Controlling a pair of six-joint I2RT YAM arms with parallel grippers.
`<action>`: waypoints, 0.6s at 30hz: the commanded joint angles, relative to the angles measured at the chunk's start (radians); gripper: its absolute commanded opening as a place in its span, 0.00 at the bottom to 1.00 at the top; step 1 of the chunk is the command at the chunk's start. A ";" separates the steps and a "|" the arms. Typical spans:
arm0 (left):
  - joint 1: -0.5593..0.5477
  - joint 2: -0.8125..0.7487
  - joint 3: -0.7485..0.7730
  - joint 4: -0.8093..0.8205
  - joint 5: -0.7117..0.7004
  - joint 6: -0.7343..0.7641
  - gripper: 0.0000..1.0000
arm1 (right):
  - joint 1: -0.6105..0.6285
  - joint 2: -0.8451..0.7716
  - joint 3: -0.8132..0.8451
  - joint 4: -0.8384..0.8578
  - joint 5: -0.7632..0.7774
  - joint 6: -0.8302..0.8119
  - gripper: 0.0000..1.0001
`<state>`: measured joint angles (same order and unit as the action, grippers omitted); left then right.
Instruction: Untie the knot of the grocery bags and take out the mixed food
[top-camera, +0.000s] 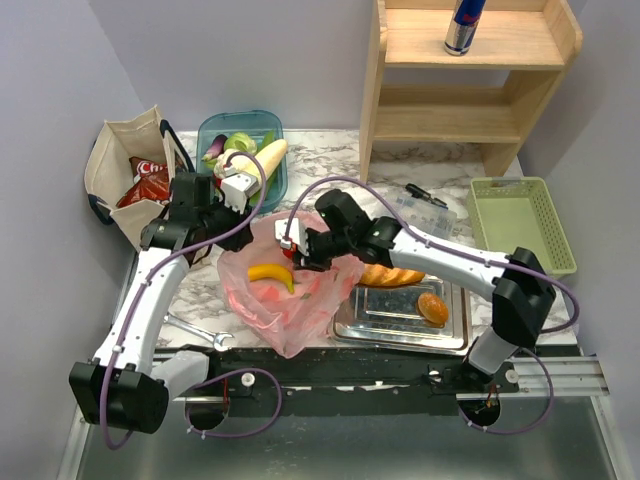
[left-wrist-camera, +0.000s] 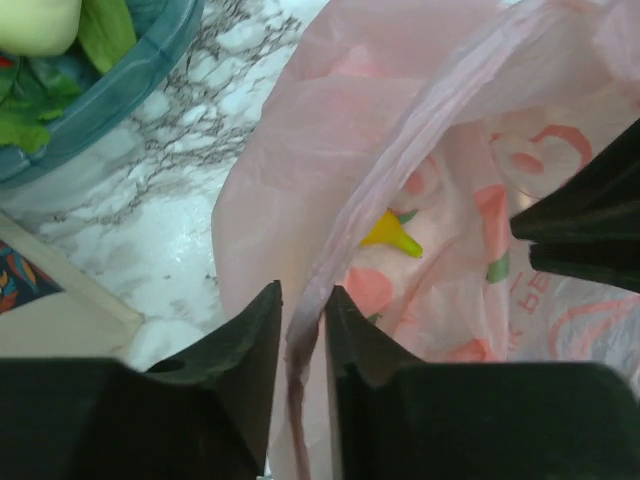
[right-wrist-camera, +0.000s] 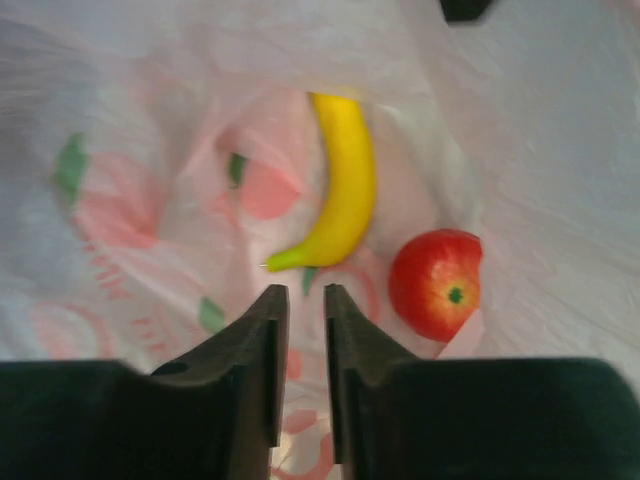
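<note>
The pink plastic bag (top-camera: 285, 300) lies mid-table with its mouth spread wide; the knot is out of view. My left gripper (left-wrist-camera: 303, 290) is closing on a fold of the bag's rim (left-wrist-camera: 400, 150) on the side nearest the teal tub. My right gripper (right-wrist-camera: 305, 290) is inside the bag's open mouth, jaws nearly together with pink film in the gap. A banana (right-wrist-camera: 345, 190) and a red apple (right-wrist-camera: 437, 283) lie inside the bag. The beige tote (top-camera: 115, 165) at far left holds red chip bags (top-camera: 150, 180).
A teal tub (top-camera: 205, 128) behind the bag holds an eggplant (top-camera: 215, 148), greens and a pale long vegetable (top-camera: 262, 160). A metal tray (top-camera: 390, 305) at right carries a baguette (top-camera: 392, 275) and bun (top-camera: 432, 308). A wrench (top-camera: 200, 330), green basket (top-camera: 520, 220) and wooden shelf (top-camera: 470, 90) stand around.
</note>
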<state>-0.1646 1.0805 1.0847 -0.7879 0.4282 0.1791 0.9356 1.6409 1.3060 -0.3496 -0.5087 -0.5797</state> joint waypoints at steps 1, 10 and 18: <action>0.015 0.058 0.059 0.019 -0.119 0.010 0.18 | -0.004 0.074 -0.034 0.224 0.209 0.010 0.33; 0.039 0.171 0.145 0.026 -0.079 -0.006 0.00 | -0.061 0.263 0.101 0.228 0.270 0.119 0.77; 0.043 0.213 0.153 0.036 -0.047 0.000 0.00 | -0.078 0.367 0.168 0.213 0.257 0.148 0.92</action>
<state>-0.1299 1.2743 1.2171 -0.7650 0.3527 0.1783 0.8581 1.9591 1.4315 -0.1505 -0.2680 -0.4664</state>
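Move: The rim of the grocery bag is already between the left hand's half-shut fingers. The teal tray lies about 22 cm ahead of that hand, 5 cm left and 13 below. For the right hand, the tomato in the bag is roughly 10 cm ahead, 4 cm left and 12 cm below; the banana is about 4 cm ahead, 10 cm left and 13 below. Forward and down into the open bag goes the right hand, some 11 cm out and 7 cm lower, turning about 20 degrees clockwise while its nearly shut fingers spread wide, coming close over the tomato. The left hand closes fully, pinching the bag's rim, and draws it about 5 cm forward. ##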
